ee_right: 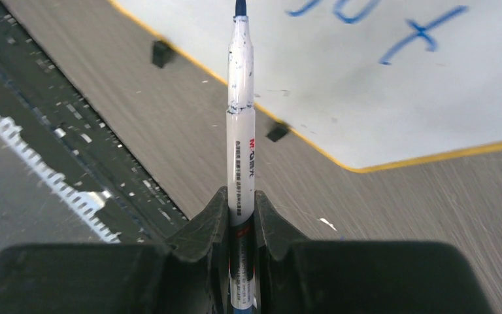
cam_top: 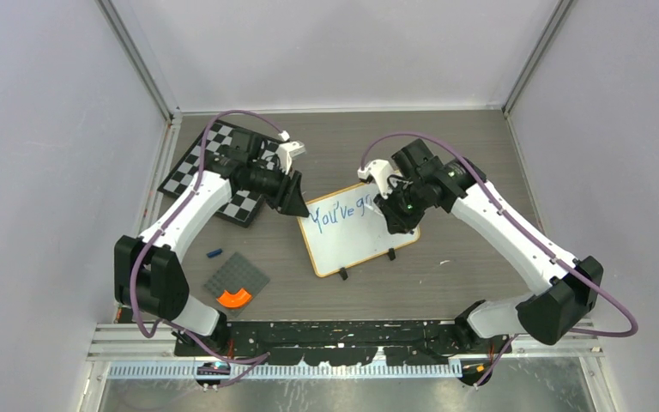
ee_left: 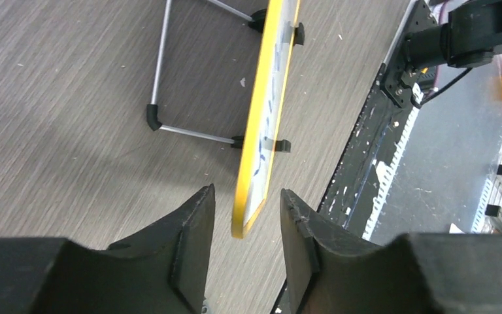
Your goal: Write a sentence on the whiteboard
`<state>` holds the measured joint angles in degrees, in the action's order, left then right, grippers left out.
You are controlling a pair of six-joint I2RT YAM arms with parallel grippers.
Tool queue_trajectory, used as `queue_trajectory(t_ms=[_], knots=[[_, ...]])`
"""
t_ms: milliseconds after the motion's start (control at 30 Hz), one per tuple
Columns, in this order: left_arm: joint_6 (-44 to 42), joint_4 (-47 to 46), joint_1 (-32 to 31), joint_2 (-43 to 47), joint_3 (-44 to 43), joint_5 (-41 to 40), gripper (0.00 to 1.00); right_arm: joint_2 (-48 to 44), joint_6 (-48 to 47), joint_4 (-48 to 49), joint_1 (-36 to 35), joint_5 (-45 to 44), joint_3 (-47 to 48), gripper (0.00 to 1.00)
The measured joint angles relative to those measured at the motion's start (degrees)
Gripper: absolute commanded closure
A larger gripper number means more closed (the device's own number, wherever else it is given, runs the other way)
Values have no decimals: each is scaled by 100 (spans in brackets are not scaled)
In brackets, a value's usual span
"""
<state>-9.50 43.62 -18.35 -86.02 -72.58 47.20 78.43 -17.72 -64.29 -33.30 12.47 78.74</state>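
Observation:
The whiteboard (cam_top: 356, 240) stands tilted at mid-table on two black clip feet, with blue writing along its top. My left gripper (cam_top: 296, 199) is at its upper left corner. In the left wrist view the yellow-edged whiteboard (ee_left: 261, 131) runs edge-on between the open fingers of the left gripper (ee_left: 246, 190), with a gap on both sides. My right gripper (cam_top: 395, 219) hovers over the board's upper right part. It is shut on a white marker (ee_right: 240, 131), held in the right gripper (ee_right: 240, 193), whose blue tip points toward the whiteboard (ee_right: 379, 98).
A checkered chessboard (cam_top: 214, 163) lies at the back left, under the left arm. A grey baseplate (cam_top: 238, 276) with an orange piece (cam_top: 234, 298) and a small blue cap (cam_top: 214, 253) lie front left. The board's wire stand (ee_left: 160, 78) rests behind it.

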Motion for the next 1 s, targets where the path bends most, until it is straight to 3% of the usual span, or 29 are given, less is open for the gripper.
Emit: queue_trajectory(t_ms=[233, 500, 1000], knots=[[11, -7, -31, 0, 24, 157, 56, -85, 157, 205, -616, 437, -407, 100], [24, -11, -31, 0, 105, 245, 68, -85, 428, 841, -925, 557, -990, 100], [59, -33, -28, -103, 114, 203, 88, -24, 468, 1700, -1945, -391, -1718, 100]])
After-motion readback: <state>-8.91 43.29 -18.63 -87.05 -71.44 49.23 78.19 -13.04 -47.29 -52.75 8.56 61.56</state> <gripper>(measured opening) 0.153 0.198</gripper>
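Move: The whiteboard's blank spot under "You" lies about 14 cm to the right hand's left, 3 cm back and 9 cm below. The middle of the written line is some 11 cm left, 5 cm ahead and 5 below; the board's left clip is 10 cm left, 7 back and 17 below. The board's top-left corner sits between the left hand's open fingers, about 1 cm to its right and 1 below, level fore and aft. The whiteboard's top-left corner, standing free between the left fingers, gets pinched as they close and that hand settles about 1 cm down and back. The marker, still gripped, is carried by the right hand back and left away from the written line, then increasingly down, roughly 6 cm each way and 7 down, turning some 15 degrees counter-clockwise, towards the blank lower-left area. ##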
